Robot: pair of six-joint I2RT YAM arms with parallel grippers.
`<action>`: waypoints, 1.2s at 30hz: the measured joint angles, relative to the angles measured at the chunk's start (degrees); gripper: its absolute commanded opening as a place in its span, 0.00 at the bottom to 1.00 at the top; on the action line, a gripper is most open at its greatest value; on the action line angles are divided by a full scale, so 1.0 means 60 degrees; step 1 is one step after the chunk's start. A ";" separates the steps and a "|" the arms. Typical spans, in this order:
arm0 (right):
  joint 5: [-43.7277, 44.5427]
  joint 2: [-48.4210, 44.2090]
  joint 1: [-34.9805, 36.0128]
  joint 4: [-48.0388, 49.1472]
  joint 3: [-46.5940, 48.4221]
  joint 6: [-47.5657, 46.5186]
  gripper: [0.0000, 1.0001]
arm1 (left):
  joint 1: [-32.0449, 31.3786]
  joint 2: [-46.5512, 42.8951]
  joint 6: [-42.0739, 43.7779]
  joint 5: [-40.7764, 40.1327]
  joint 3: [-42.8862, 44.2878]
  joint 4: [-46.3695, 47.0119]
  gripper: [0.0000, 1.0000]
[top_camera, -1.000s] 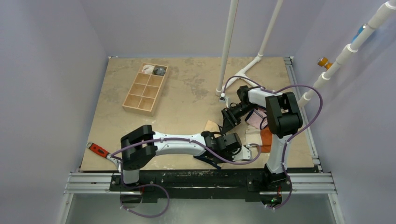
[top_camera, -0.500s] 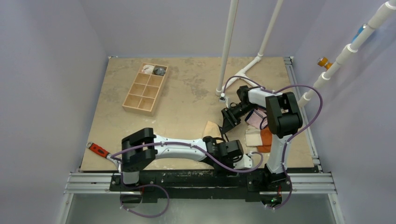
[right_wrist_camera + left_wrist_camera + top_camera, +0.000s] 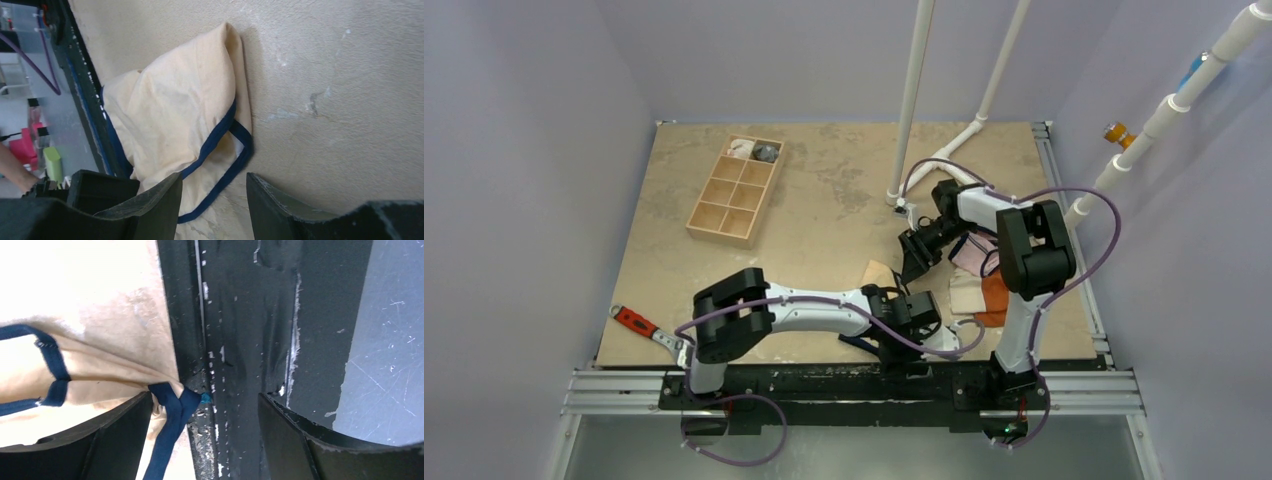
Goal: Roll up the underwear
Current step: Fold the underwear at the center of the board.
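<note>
The underwear [image 3: 185, 115] is tan-beige with navy edging and lies crumpled at the table's near edge [image 3: 879, 272]. One navy corner [image 3: 170, 405] hangs over onto the black rail. My left gripper [image 3: 205, 440] stands open at that edge [image 3: 896, 348]. The navy corner rests against its left finger [image 3: 115, 440], and nothing is pinched between the jaws. My right gripper [image 3: 214, 210] is open just above the cloth's far side [image 3: 914, 262]. A loop of navy edging [image 3: 235, 150] lies below its fingers, unheld. The left arm hides most of the garment in the top view.
A wooden compartment box [image 3: 736, 187] sits at the back left. A red-handled tool [image 3: 636, 322] lies at the near left corner. White pipes [image 3: 911, 100] rise behind the right arm. Pink briefs [image 3: 972, 255] and orange and cream cloths [image 3: 992, 295] lie at the right.
My left gripper has gone from shut to open, letting go of the navy edge, and its fingers have shifted toward the near edge. The right arm has stayed still.
</note>
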 measured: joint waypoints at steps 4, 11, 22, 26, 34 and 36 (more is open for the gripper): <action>0.0474 -0.0546 -0.0055 0.0102 0.0000 -0.0015 0.52 | 0.0382 0.0018 0.0007 0.0313 0.0000 -0.0040 0.95; 0.0681 -0.1402 -0.0080 0.0069 0.0372 -0.0066 0.52 | 0.0790 -0.0455 0.0200 0.0455 -0.0073 -0.0200 1.00; 0.0080 -0.1443 0.0117 -0.0033 0.1206 -0.0091 0.52 | 0.1993 -0.2677 0.1355 0.1555 -0.0801 -0.1038 1.00; -0.0168 -0.1147 0.0714 -0.0004 0.1610 -0.0087 0.52 | 0.2696 -0.3158 0.2222 0.2084 -0.1217 -0.1803 1.00; -0.0481 0.0197 0.1829 -0.0015 0.2211 -0.0120 0.52 | 0.3067 -0.3271 0.3606 0.1745 -0.2452 -0.2288 1.00; -0.0492 0.0470 0.1982 -0.0026 0.2375 -0.0138 0.52 | 0.3049 -0.3136 0.3781 0.1672 -0.2463 -0.2259 0.99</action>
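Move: The underwear lies folded between the grippers. From the left gripper, the waistband's left end is about 8 cm forward, 12 cm left and 3 cm down; the waistband's right end is only about 2 cm forward, also 3 cm down. From the right gripper, the underwear's far-left corner is roughly 8 cm left, 3 cm forward and 2 cm down, while the white cloth sits some 12 cm right and 3 cm back. Open the left gripper fully while easing it forward off the waistband's right end, then arc it up some 8 cm and about 13 cm left, lowering to its starting height beside the waistband's left end. Meanwhile raise the half-open right gripper up and forward, then swing it left and partway down over the underwear's far side, turning slightly counter-clockwise. ##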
